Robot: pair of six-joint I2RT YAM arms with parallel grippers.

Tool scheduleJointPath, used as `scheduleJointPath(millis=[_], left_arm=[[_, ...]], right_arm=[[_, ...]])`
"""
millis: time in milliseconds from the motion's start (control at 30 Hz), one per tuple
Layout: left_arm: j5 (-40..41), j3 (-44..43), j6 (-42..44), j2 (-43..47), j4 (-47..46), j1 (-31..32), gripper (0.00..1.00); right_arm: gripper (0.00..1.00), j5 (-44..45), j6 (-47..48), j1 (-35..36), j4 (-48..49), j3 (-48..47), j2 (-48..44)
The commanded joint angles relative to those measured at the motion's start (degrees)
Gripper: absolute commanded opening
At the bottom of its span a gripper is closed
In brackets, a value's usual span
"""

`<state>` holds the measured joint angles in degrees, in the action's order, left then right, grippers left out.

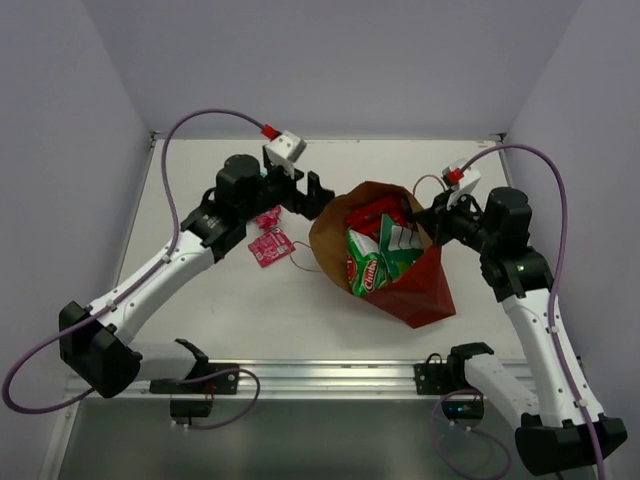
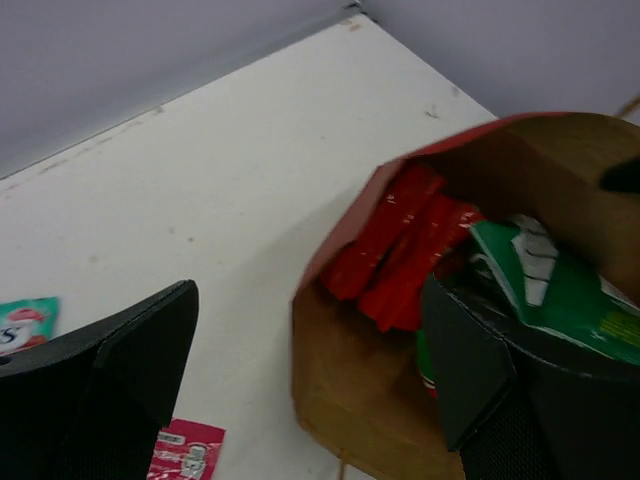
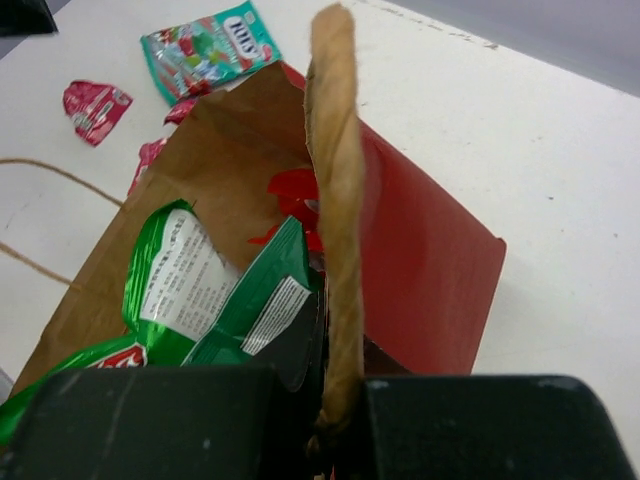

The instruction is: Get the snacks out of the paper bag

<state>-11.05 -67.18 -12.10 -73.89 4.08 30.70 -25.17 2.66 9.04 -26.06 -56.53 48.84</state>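
The red paper bag (image 1: pixel 425 290) lies on the table with its brown mouth turned up and left. Inside it I see green chip bags (image 1: pixel 375 262) and red bags (image 1: pixel 372 213). My left gripper (image 1: pixel 314 198) hovers open at the mouth's left rim; in the left wrist view the bag's kraft lip (image 2: pixel 345 385) lies between its fingers (image 2: pixel 480 370), nothing gripped. My right gripper (image 3: pixel 340 425) is shut on the bag's twisted paper handle (image 3: pixel 335 190), holding that side up. A teal pouch (image 3: pixel 210 45) and pink sachets (image 1: pixel 268 246) lie on the table left of the bag.
The bag's second handle (image 3: pixel 40 265) trails loose over the table by the mouth. Grey walls close in the white table (image 1: pixel 200 310) at the back and sides. A metal rail (image 1: pixel 330 378) with the arm bases runs along the near edge.
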Motion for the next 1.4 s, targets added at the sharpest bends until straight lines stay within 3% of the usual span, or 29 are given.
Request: scheduleJointPath(millis=[0, 167, 333, 500, 767, 967, 1067, 1200, 1267, 1367], left_arm=[[-2.2, -1.9, 8.8, -1.5, 4.3, 5.9, 0.97], [1.3, -3.4, 11.8, -5.7, 5.1, 14.3, 0.89], [2.3, -5.0, 14.6, -9.7, 5.0, 17.2, 0.80], [4.1, -5.3, 12.7, -12.2, 3.7, 19.1, 0.78], [15.6, 2.0, 0.8, -7.3, -2.5, 21.4, 0.77], [25.4, 0.1, -1.4, 0.1, 1.7, 21.4, 0.78], [22.5, -2.3, -1.6, 1.6, 5.1, 21.4, 0.77], [12.0, -4.7, -4.0, 0.9, 6.1, 21.6, 0.72], [9.7, -5.5, -5.1, -1.0, 6.8, 22.0, 0.65], [8.8, -6.5, -5.1, -3.9, 7.0, 23.4, 0.64]], right_arm=[[0.00, -9.7, 5.2, 0.6, 2.0, -5.6, 0.8], [0.00, -15.0, 9.9, 1.1, -3.7, -8.5, 2.4], [0.00, -17.1, 11.9, 1.2, -6.5, -10.5, 2.4], [0.00, -15.7, 10.4, 1.2, -5.2, -9.7, 2.5], [0.00, -11.4, 1.9, 1.2, -0.8, -9.6, 3.7], [0.00, -5.1, -2.2, 1.2, 2.8, -9.0, 4.4], [0.00, -2.3, -4.3, 1.2, 3.4, -8.8, 4.9], [0.00, -2.4, -4.7, 1.2, 3.7, -8.8, 5.9], [0.00, -3.0, -4.9, 1.2, 4.0, -8.6, 6.3], [0.00, -3.3, -4.7, 1.2, 4.2, -8.4, 6.4]])
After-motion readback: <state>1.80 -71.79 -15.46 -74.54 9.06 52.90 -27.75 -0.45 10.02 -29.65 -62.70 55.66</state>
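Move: The red packs in the bag, the likely target, lie about 18 cm to the left hand's right, some 2 cm back and 14 cm below. Also in the bag, the green-and-white bag of chips is roughly 15 cm right and 15 cm back of that hand, and the green pack some 25 cm right and 10 cm back, both a similar way below. From the right hand, already on the bag's rim, the red packs are about 14 cm left, 5 cm ahead and 13 cm down. Back and to the right, the open left hand sweeps to the bag's mouth, dipping some 9 cm as it turns clockwise about 20 degrees and rolls its left side up. It then climbs about 10 cm, undoing the roll, fingers empty and narrowed part way. The right hand keeps its grip on the rim, shifting about 3 cm left and back while turning counter-clockwise, then easing forward and turning back. ##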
